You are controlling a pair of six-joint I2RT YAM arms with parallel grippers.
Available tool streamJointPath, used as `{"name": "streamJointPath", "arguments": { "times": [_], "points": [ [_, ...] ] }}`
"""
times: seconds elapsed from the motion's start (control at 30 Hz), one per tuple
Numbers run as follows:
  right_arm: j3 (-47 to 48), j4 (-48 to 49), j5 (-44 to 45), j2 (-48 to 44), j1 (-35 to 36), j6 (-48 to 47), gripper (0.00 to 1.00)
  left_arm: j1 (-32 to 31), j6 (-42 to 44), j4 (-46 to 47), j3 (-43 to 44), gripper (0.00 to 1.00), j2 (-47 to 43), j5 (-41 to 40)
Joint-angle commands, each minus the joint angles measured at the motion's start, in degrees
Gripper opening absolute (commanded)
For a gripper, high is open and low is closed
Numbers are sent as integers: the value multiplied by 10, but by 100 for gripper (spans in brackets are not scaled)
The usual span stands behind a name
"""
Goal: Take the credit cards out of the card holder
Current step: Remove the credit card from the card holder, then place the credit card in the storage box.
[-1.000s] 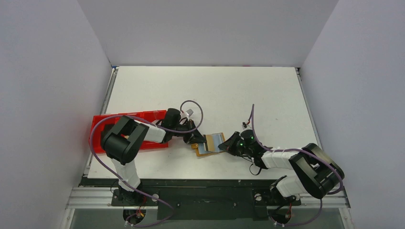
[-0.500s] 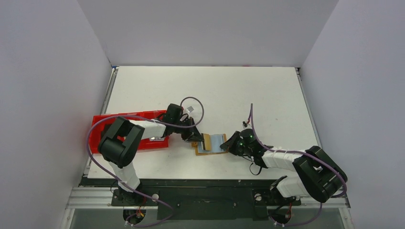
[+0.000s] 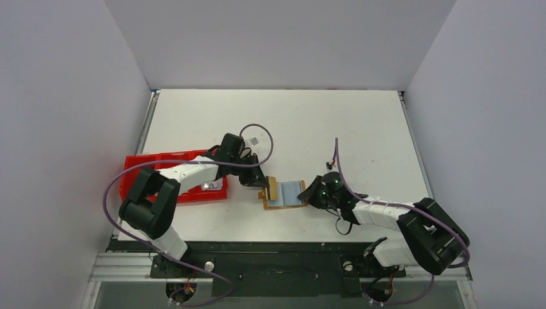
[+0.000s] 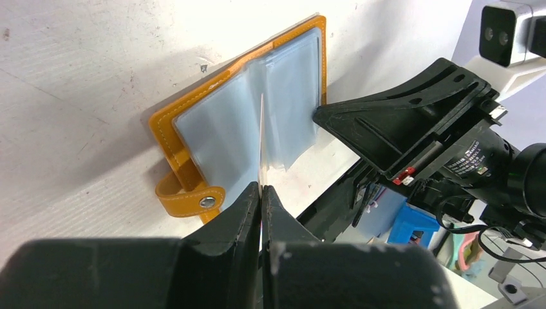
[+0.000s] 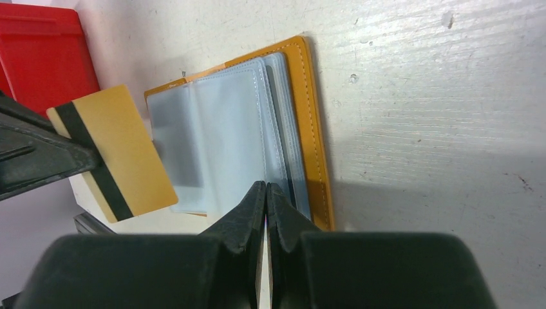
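The tan card holder (image 3: 291,205) lies open on the table, its clear sleeves up; it also shows in the left wrist view (image 4: 169,132) and the right wrist view (image 5: 315,129). My left gripper (image 3: 259,183) (image 4: 261,188) is shut on a gold credit card with a black stripe (image 5: 112,154), held above the left end of the sleeves and clear of them; it is edge-on in the left wrist view (image 4: 261,141). My right gripper (image 3: 310,196) (image 5: 266,187) is shut, its tips on the sleeves at the holder's right side. I cannot tell if it pinches a sleeve.
A red compartmented tray (image 3: 161,161) (image 5: 38,51) sits left of the holder, under my left arm, with a pale item (image 3: 209,187) in its near-right compartment. White walls enclose the table on three sides.
My left gripper has drawn back to the left and away with the gold card, which has come out of the sleeves. The right gripper has stayed on the holder.
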Motion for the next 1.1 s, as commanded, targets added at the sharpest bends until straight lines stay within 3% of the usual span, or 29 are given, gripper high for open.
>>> {"name": "streamJointPath", "arguments": {
  "times": [0.0,0.13,0.3,0.43,0.57,0.8,0.97,1.07],
  "points": [
    [30,-19,24,-18,10,-16,0,-3,39,-54,34,0,-42,-26],
    [43,-36,25,-22,13,-18,1,-1,49,-76,37,0,-64,-38],
    [68,-73,35,-44,15,-22,41,4,58,-105,46,0,-88,-44],
    [104,-150,55,-66,19,-35,66,7,77,-161,71,0,-121,-79],
    [145,-226,79,-77,23,-53,71,14,106,-254,109,0,-167,-171],
    [170,-259,78,-90,28,-79,72,33,130,-418,184,0,-238,-399],
    [173,-268,74,-94,28,-93,72,55,120,-505,220,0,-245,-594],
    [173,-273,73,-97,28,-102,72,75,115,-543,230,0,-230,-667]
  ]
}}
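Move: My left hand already holds the gold card, about 5 cm above the table. The gold cards in the red box's middle compartment lie some 27 cm to its left, 2 cm ahead and 5 cm below; the silver packets, in the nearer compartment, are about 17 cm left and 3 cm ahead. The open card holder's middle is roughly 6 cm right and 3 cm back of my left hand, and about 6 cm left of my right fingertips, straight across, a little below. I keep my left grip on the card and lift slowly off the holder, then sweep fast leftward towards the gold cards, about 19 cm left and 14 cm up in all, while the wrist swings the fingers from slanting right to pointing nearly down. My shut right fingers come off the holder's right-hand sleeve, rise some 6 cm and open most of the way. ##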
